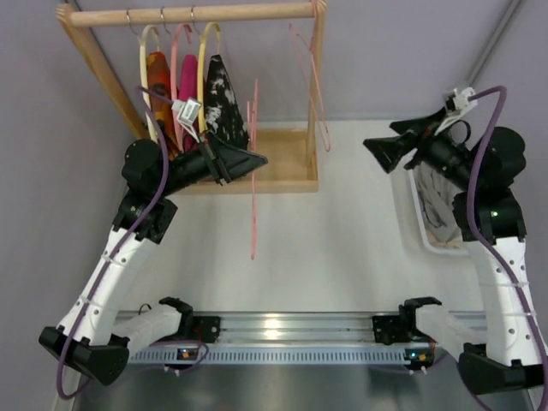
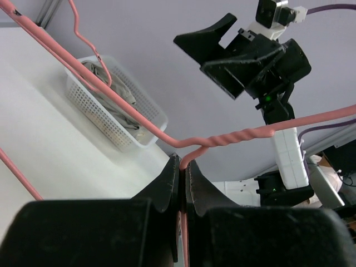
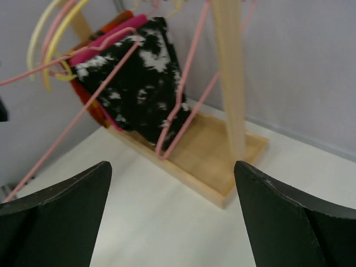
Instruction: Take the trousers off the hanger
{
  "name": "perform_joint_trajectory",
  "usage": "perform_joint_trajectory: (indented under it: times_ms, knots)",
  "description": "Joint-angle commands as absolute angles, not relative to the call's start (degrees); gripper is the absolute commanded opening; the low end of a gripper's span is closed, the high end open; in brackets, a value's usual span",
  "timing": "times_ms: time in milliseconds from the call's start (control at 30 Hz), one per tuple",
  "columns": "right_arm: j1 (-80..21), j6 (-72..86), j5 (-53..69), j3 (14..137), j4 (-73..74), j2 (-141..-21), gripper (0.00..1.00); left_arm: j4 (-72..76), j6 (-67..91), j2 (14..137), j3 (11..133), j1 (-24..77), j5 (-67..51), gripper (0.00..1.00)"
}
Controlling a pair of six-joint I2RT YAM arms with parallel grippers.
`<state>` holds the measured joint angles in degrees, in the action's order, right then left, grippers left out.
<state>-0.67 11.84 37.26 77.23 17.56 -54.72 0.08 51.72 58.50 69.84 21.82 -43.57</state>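
My left gripper (image 1: pixel 259 159) is shut on the thin pink hanger (image 1: pixel 253 214) and holds it bare in the air in front of the rack. In the left wrist view the jaws (image 2: pixel 182 162) pinch the wire just below its twisted neck (image 2: pixel 233 136). The grey trousers (image 1: pixel 438 201) lie bunched in a white basket (image 1: pixel 411 205) at the right, off the hanger; they also show in the left wrist view (image 2: pixel 127 115). My right gripper (image 1: pixel 385 154) is open and empty, raised beside the basket's left side. In the right wrist view its fingers (image 3: pixel 172 167) are spread wide.
A wooden rack (image 1: pixel 197 13) on a wooden base (image 1: pixel 282 175) stands at the back left. It carries cream-yellow and pink hangers with orange, magenta and black-and-white garments (image 1: pixel 221 103). A second thin pink hanger (image 1: pixel 310 77) hangs bare at its right end.
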Motion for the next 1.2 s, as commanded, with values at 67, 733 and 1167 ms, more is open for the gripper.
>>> perform_joint_trajectory:
  times_ms: [67,733,1167]
  knots:
    - [-17.64,21.69,29.28,80.33,13.10,-57.91,0.91,4.48,54.22,60.99,75.14,22.24,-41.32,0.00]
    - [-53.43,31.29,15.82,86.13,4.74,-75.41,0.65,6.85,53.70,62.05,76.20,22.85,-39.03,0.00]
    - [-58.36,31.90,11.86,79.10,4.48,-70.84,0.12,8.09,53.44,62.58,76.11,22.76,-36.39,0.00]
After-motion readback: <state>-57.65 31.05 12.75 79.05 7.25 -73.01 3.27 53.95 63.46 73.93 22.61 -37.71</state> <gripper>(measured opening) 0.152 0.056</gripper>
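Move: The pink hanger's middle lies about 28 cm to the right hand's left, 7 cm back and 3 cm lower. The rack's spare pink hanger hangs some 20 cm ahead and 16 cm left, 4 cm lower; the patterned black garment is roughly 25 cm ahead, 35 cm left, 7 cm down. The left hand already pinches the pink hanger, whose middle is 1 cm nearer the base and 3 cm below its fingertips. Leftward in a quick sweep of about 27 cm, the right hand crosses to the held pink hanger, drawing back and sinking slightly as it turns counter-clockwise some 30 degrees and tips down; its wide-open fingers then close on the wire just on the robot's side of the left fingers. The left hand keeps its pinch and carries the hanger a little forward and up. ##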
